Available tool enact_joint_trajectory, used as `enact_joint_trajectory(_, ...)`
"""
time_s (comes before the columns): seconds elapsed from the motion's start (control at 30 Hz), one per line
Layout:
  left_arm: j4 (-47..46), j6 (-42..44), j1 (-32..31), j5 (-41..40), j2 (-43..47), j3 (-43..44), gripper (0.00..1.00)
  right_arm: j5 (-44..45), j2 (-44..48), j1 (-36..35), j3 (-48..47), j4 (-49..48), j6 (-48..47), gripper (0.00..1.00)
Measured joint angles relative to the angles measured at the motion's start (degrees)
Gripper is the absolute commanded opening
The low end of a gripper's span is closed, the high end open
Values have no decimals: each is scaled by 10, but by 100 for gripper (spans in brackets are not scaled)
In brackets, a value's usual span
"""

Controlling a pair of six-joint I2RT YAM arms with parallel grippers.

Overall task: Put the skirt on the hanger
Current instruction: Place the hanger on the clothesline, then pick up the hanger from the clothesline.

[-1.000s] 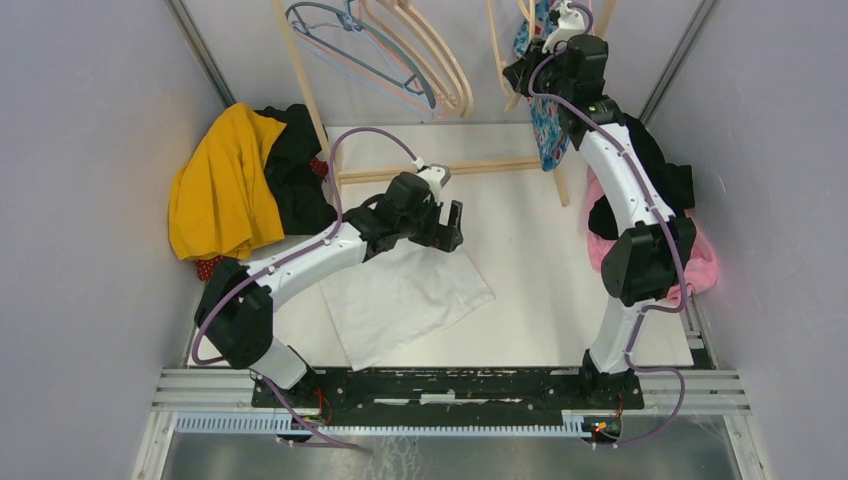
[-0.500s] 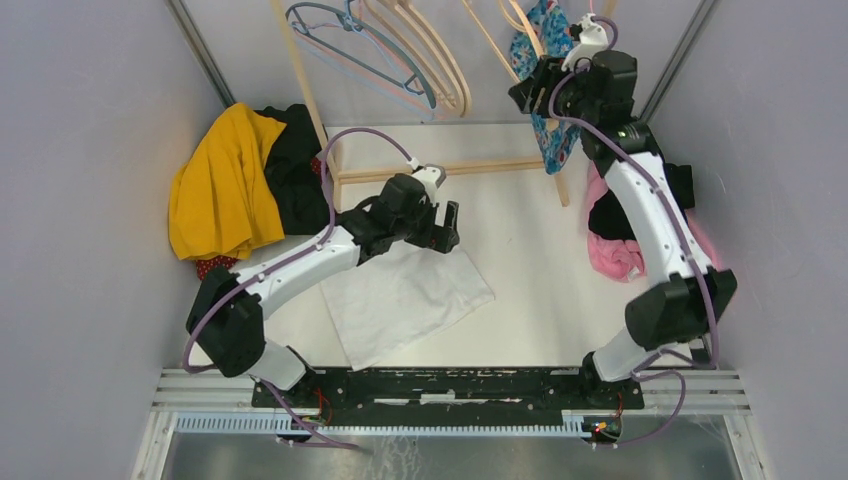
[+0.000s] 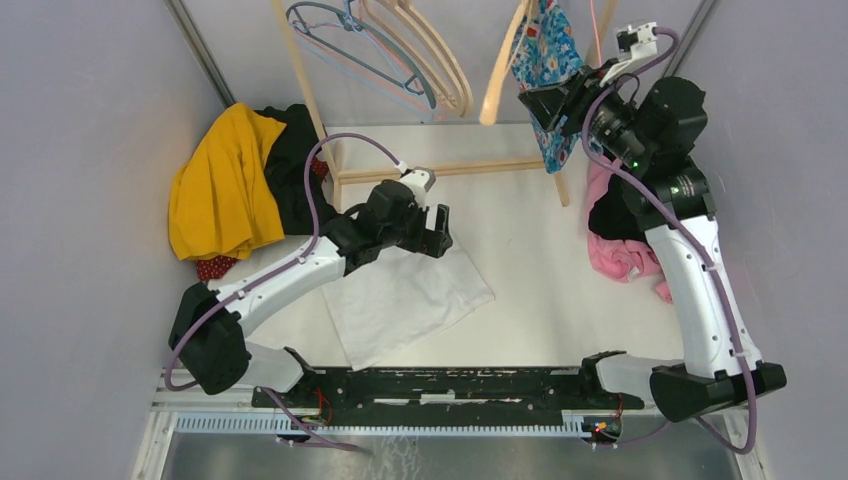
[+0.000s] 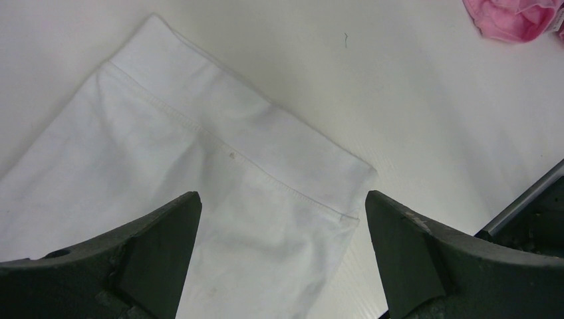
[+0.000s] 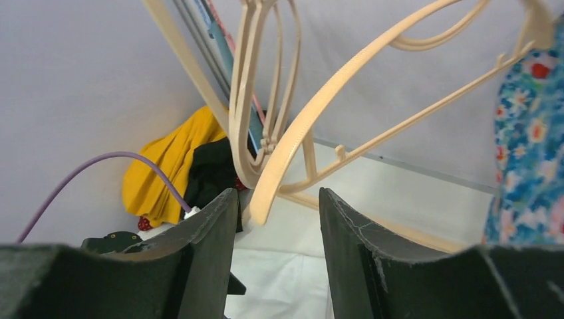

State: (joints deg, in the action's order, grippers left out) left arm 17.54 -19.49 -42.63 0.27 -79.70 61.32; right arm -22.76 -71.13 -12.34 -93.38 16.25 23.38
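The white skirt [image 3: 400, 300] lies flat on the table, its stitched waistband [image 4: 219, 126] towards the far right. My left gripper [image 3: 437, 230] hovers well above the waistband side. It [image 4: 282, 199] is open wide and holds nothing. My right gripper [image 3: 540, 100] is raised at the rack and points left at a beige hanger [image 3: 500, 75]. In the right wrist view the hanger's arm [image 5: 319, 113] ends just beyond the gap of that gripper [image 5: 276, 199], whose jaws stand apart with nothing between them.
A floral garment [image 3: 550, 50] hangs on the rack next to the beige hanger. More hangers [image 3: 400, 50] hang to the left above the wooden crossbar [image 3: 450, 170]. Yellow [image 3: 220, 180] and black [image 3: 295, 170] clothes lie at the left, and a pink garment [image 3: 620, 255] at the right.
The right arm has swung its elbow out to the right, and its gripper has drawn back from the rack with its jaws wider. The beige hanger now hangs free. The left arm has shifted slightly left.
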Motion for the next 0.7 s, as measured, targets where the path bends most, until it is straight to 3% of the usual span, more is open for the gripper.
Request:
enact_joint_trajectory(0.4,1,-10,0,-2,26,-18,100,15,-125,-91,-46,-5,-15,53)
enact_joint_trajectory(0.7,1,-10,-2,-3,32,-19,100,38,-166,-139,-169,2,-41,57)
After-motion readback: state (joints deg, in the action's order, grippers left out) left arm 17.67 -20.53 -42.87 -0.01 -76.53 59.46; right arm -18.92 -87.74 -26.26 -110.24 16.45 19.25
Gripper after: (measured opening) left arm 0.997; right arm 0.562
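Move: Ahead and to the left of the empty right hand hang the wooden hangers, their near ends about 9 cm farther out, 13 cm left and 9 cm lower. The near end of the broad hanger is closer, roughly 6 cm ahead and 7 cm left, 8 cm below; the blue skirt hangs some 15 cm ahead, 4 cm right and 10 cm lower. From the left hand, the wooden hangers' near ends lie about 14 cm ahead, 3 cm right and 20 cm up. Sweeping left about 10 cm, the right hand passes the near end of the broad hanger and closes in on the wooden hangers. It first dips nearly 5 cm while reaching slightly forward, then rises to just above its starting height, easing back a little. The hand turns some 10 degrees counter-clockwise, fingers staying half open and empty. ##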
